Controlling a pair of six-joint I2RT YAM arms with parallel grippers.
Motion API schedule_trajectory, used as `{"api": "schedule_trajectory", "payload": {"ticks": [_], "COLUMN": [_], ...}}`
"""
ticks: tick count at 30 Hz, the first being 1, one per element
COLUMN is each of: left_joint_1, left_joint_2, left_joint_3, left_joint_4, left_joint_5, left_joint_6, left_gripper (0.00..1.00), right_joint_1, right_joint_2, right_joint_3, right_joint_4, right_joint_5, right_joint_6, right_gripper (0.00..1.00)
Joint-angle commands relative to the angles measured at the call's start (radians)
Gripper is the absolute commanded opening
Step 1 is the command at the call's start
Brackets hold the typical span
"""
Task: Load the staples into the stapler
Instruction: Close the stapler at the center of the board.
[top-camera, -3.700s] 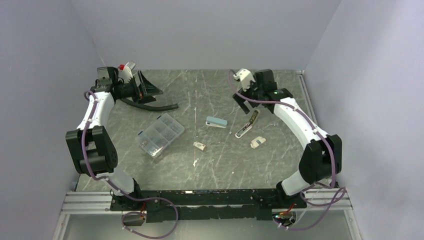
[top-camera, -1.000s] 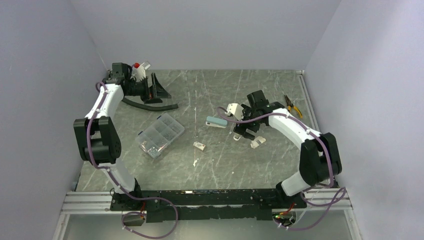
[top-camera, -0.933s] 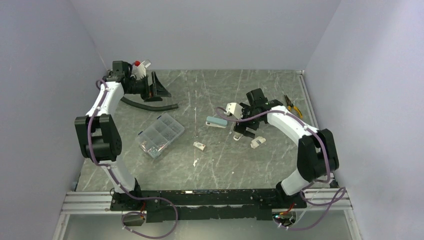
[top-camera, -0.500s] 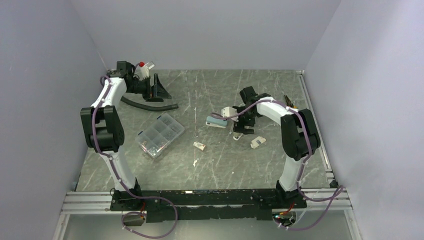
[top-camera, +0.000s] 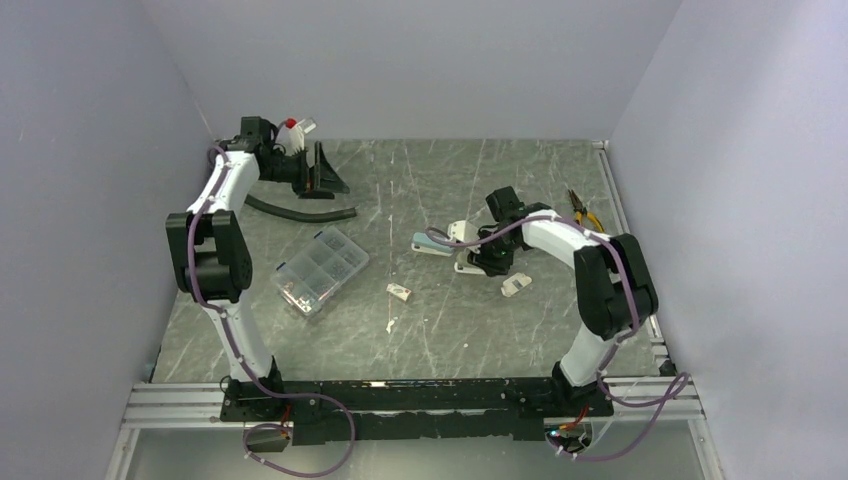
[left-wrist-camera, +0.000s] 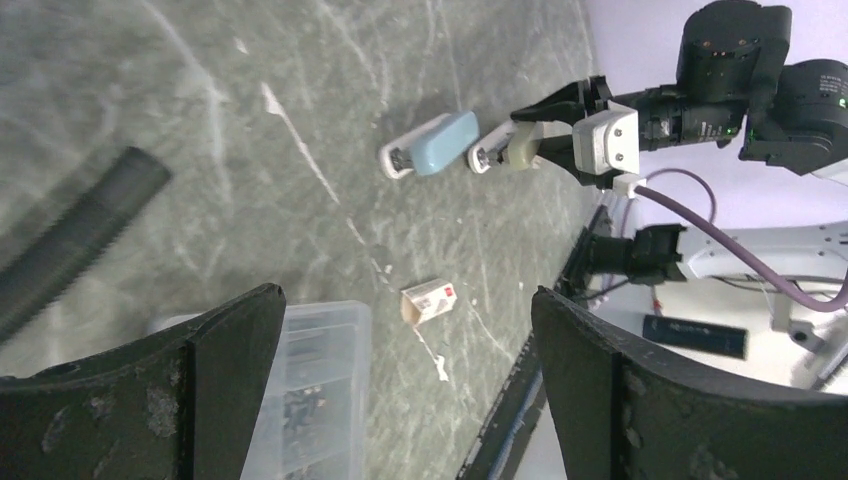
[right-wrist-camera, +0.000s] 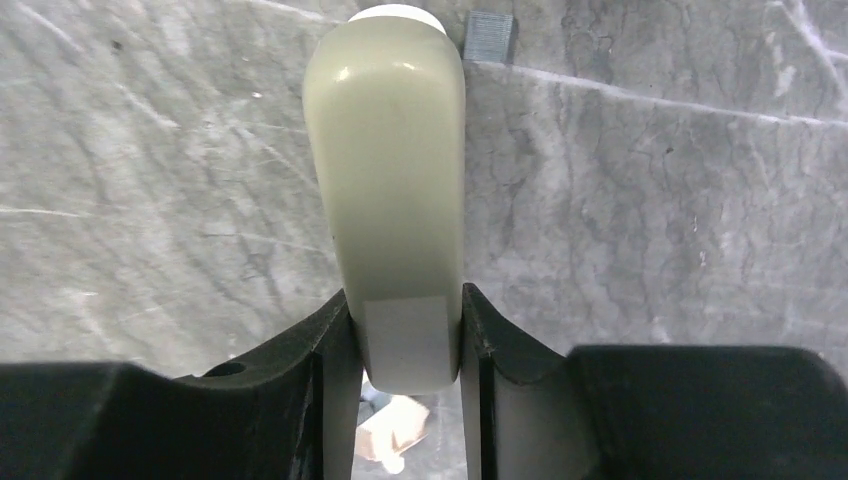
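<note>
A cream stapler (top-camera: 466, 266) lies on the marble table, right of a blue stapler (top-camera: 432, 245). My right gripper (top-camera: 489, 259) is shut on the cream stapler's near end; in the right wrist view both fingers press the sides of that stapler (right-wrist-camera: 385, 150) at the gripper (right-wrist-camera: 405, 308). The staples (top-camera: 399, 291), a tiny white box with a red mark, lie apart toward the front, and show in the left wrist view as the same box (left-wrist-camera: 430, 302). My left gripper (top-camera: 322, 172) hangs open and empty over the far left, its jaws (left-wrist-camera: 405, 297) wide.
A clear compartment case (top-camera: 320, 268) sits left of centre, with a black hose (top-camera: 300, 210) behind it. Pliers (top-camera: 583, 208) lie at the far right. A small white piece (top-camera: 515, 284) lies near the right gripper. A short grey metal strip (right-wrist-camera: 488, 37) rests past the stapler's tip.
My right gripper came down over the cream stapler and closed on its sides; the stapler has swung to lie more crosswise. My left arm drifted slightly right, still open.
</note>
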Motion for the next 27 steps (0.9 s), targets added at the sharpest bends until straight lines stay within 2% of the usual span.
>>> {"api": "schedule_trajectory", "payload": {"ticks": [1, 3, 5, 9, 16, 21, 27], "left_joint_1": [-0.078, -0.123, -0.171, -0.269, -0.41, -0.473, -0.512], "left_joint_2": [-0.066, -0.095, -0.118, -0.117, -0.019, 0.085, 0.154], "left_joint_3": [-0.04, -0.056, -0.058, -0.036, -0.025, 0.045, 0.093], "left_joint_4": [0.037, 0.079, 0.107, 0.167, 0.364, 0.329, 0.273], "left_joint_5": [0.104, 0.115, 0.12, 0.135, 0.266, 0.304, 0.281], "left_joint_6": [-0.023, -0.056, -0.08, -0.179, -0.446, -0.469, -0.446], "left_gripper": [0.98, 0.98, 0.98, 0.98, 0.98, 0.98, 0.98], "right_joint_1": [0.012, 0.02, 0.027, 0.042, 0.045, 0.051, 0.059], "right_joint_2": [-0.138, -0.192, -0.244, -0.316, -0.354, -0.34, -0.337], "right_joint_3": [-0.048, -0.071, -0.089, -0.087, 0.005, 0.053, 0.051], "right_joint_4": [0.071, 0.081, 0.08, 0.051, 0.068, 0.068, 0.08], "right_joint_5": [-0.066, -0.082, -0.102, -0.135, -0.198, -0.21, -0.207], "right_joint_6": [0.134, 0.179, 0.211, 0.271, 0.395, 0.428, 0.436], "right_gripper": [0.16, 0.04, 0.0, 0.0, 0.0, 0.0, 0.0]}}
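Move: The olive stapler is already pinched in the right fingers by one end. Its middle lies about 4 cm to that hand's left, level with it in reach and height. From the right hand, the blue stapler lies some 13 cm left and 5 cm farther out, and the torn wrapper about 7 cm right and 5 cm back, both a little lower. From the open left hand, the olive stapler is roughly 31 cm right, 12 cm back and 16 cm below. The olive stapler, still gripped, is lifted off the table by the right hand, about 12 cm up and some 5 cm left, the wrist rolling around 20 degrees so its left side rises. The left hand sweeps 22 cm right and 10 cm back towards it, arching up about 5 cm and then sinking, turning clockwise and tipping down, fingers staying wide open. ##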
